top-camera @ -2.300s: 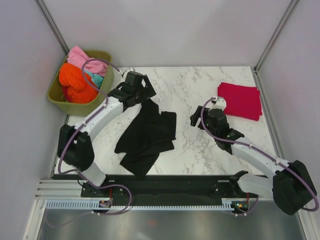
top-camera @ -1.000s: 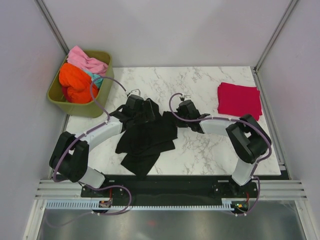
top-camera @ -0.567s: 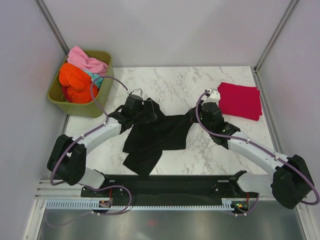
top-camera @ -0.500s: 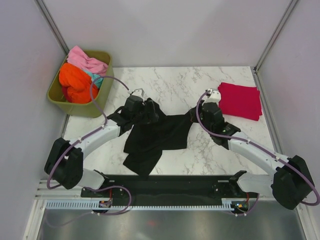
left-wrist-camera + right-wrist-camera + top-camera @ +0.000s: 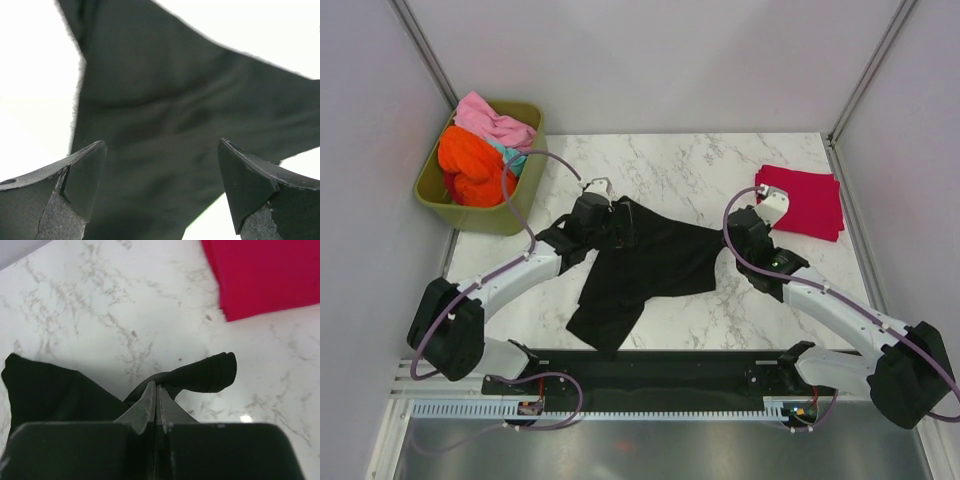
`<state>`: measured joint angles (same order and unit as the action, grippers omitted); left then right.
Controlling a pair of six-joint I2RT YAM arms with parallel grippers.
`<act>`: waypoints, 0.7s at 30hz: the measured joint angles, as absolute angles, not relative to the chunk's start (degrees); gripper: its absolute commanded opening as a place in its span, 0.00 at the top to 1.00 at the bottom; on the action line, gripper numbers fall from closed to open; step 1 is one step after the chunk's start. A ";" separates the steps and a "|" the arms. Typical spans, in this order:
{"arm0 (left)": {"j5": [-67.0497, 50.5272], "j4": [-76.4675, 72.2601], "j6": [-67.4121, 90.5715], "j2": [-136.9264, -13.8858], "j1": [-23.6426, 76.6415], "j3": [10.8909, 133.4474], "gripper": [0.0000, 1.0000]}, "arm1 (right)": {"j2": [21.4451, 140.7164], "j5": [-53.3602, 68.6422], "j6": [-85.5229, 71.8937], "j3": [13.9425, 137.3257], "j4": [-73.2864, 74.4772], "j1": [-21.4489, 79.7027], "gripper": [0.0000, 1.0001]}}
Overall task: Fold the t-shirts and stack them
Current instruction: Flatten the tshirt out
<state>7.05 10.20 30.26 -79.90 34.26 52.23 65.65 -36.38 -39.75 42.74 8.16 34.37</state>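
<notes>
A black t-shirt lies partly spread on the marble table. My left gripper hovers over its upper left part, jaws wide open with only cloth below; in the left wrist view the left gripper holds nothing. My right gripper is shut on the shirt's right edge, and a rolled fold sticks out past the right gripper. A crimson t-shirt lies folded at the back right, also visible as the red cloth.
An olive-green tub stands at the table's back left corner, holding orange, pink and teal shirts. Grey walls close in the left, back and right sides. The arms' base rail runs along the near edge.
My right gripper has pulled the black shirt's edge to the right, stretching the cloth wider across the table. The left gripper stays over the shirt's upper left, open.
</notes>
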 measured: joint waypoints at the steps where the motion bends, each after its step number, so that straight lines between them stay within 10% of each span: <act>1: 7.42 10.72 30.46 -80.01 33.98 52.23 0.00 | 64.95 -38.50 -40.86 42.74 9.54 34.13 1.00; 21: -0.32 13.30 34.94 -95.11 22.74 53.91 0.04 | 57.60 -46.81 -48.27 41.41 16.05 27.27 1.00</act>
<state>-0.32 13.30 34.94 -95.11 22.74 53.91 57.60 -46.81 -48.27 41.41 16.05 27.27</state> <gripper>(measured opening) 0.964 0.009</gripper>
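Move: The left hand hovers open over the black t-shirt; the shirt's left edge lies roughly 4 cm to its left, 2 cm ahead and 11 cm below. The shirt's far-left corner is about 10 cm ahead and 1 cm left of that hand. The right hand already grips the shirt's raised right corner; bare table lies 8 cm to its right, 15 cm down, the folded red t-shirt about 18 cm right and 11 cm ahead. Left hand sinks about 9 cm, leftward towards the shirt's left edge, fingers open; right drags its corner 8 cm right. ##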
